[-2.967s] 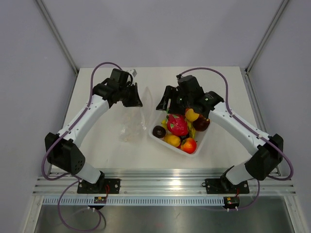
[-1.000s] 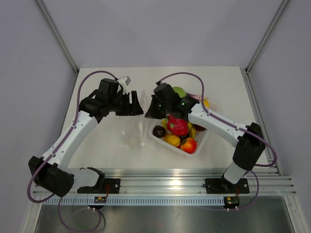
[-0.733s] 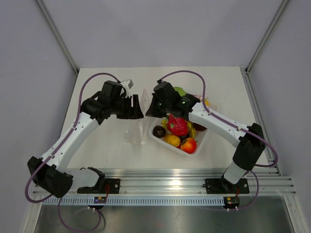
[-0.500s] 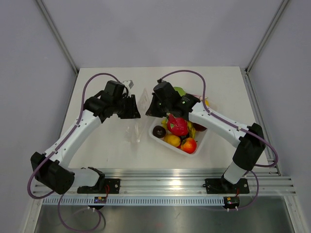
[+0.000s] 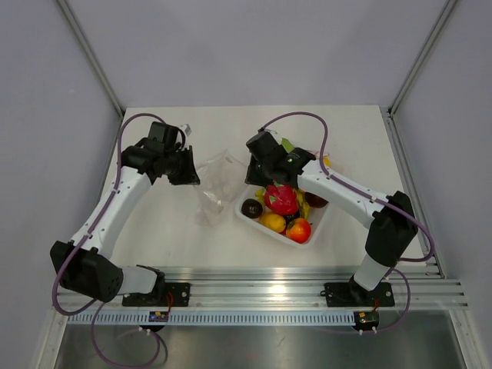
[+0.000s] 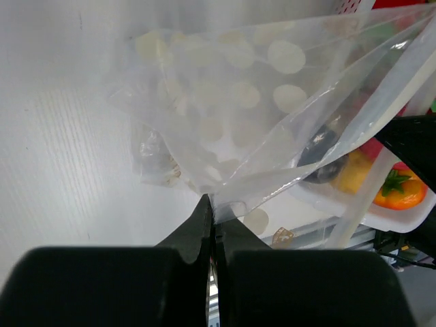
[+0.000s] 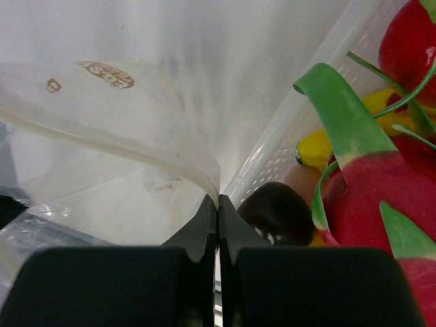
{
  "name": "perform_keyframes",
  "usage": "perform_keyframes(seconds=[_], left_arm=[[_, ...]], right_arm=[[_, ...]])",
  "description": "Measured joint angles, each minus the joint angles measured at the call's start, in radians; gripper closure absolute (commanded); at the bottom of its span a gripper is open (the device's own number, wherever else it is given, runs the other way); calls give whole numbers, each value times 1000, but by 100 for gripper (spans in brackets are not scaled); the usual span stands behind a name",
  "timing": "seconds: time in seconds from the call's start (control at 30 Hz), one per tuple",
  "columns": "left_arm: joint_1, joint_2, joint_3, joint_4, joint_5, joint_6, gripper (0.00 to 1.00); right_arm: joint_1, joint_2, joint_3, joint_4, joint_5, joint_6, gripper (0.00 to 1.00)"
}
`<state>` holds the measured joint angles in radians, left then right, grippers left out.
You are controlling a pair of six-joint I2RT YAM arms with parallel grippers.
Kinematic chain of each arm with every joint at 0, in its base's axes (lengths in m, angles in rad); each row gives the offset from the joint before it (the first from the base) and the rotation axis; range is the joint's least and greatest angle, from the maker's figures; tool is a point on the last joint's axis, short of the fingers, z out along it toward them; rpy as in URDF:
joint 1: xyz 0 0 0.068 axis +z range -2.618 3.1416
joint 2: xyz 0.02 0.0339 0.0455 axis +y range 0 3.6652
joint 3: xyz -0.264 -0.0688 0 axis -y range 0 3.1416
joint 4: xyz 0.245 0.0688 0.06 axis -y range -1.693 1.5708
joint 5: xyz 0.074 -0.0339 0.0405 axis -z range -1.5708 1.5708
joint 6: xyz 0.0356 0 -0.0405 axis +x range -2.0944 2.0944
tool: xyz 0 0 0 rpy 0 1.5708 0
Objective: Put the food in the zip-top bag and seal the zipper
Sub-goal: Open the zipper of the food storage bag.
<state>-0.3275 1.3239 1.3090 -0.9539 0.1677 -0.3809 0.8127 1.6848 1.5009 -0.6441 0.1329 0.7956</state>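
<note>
The see-through zip-top bag (image 5: 217,179) hangs stretched between my two grippers, lifted off the table, with its lower part sagging to the tabletop. My left gripper (image 5: 191,175) is shut on the bag's left edge (image 6: 231,194). On the opposite edge, beside the tray, my right gripper (image 5: 247,178) is shut too. The zipper (image 7: 116,139) curves as a pale strip toward the right jaws. The food lies in the white tray (image 5: 314,237): a pink dragon fruit (image 5: 280,198), a dark purple fruit (image 5: 251,207), an orange-yellow piece (image 5: 272,222) and a red-orange one (image 5: 298,229).
The tray's perforated wall (image 7: 306,129) stands right beside the right jaws. A green piece (image 5: 286,144) and a yellow piece (image 5: 327,162) show behind the right arm. Metal rails (image 5: 261,294) run along the near table edge.
My left gripper has shut on the bag's edge and drawn back to the left, spreading the bag out. The right gripper has shut on the bag near the tray.
</note>
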Motion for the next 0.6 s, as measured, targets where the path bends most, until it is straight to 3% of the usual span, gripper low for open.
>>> perform_keyframes(seconds=[0.33,0.37,0.43,0.47,0.6], left_arm=[[79,-15,15,27,154,-11,100],[72,-14,14,33,157,-14,100],[55,-12,14,37,142,-19,100],[41,-8,14,36,129,-20,100],[-18,24,16,33,75,-20,100]], right_arm=[[-1,39,0,0,7,-27,97],[-1,39,0,1,7,-29,83],[-1,39,0,2,8,-34,70],[-1,39,0,3,8,-40,58],[-1,23,-8,11,10,-59,43]])
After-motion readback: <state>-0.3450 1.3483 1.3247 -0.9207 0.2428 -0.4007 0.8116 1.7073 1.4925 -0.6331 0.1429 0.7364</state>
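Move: Between the two shut grippers, each still pinching a side of the bag's rim, hangs the mouth of the zip-top bag: its middle is about 5 cm right of the left hand and about 5 cm left of the right hand, level with both. The produce basket's middle lies some 9 cm right of the right hand, 3 cm back and 11 cm below. From that hand, the dark round fruit sits 1 cm right, 4 cm back and 11 cm down. Letting go of its side of the rim, the right hand first sinks a bit under 2 cm, stays there, then opens its fingers to about half. The left hand keeps its pinch, rises about 2 cm with a slight roll, then swings roughly 2.5 cm right towards the right hand while sinking most of the way back. ##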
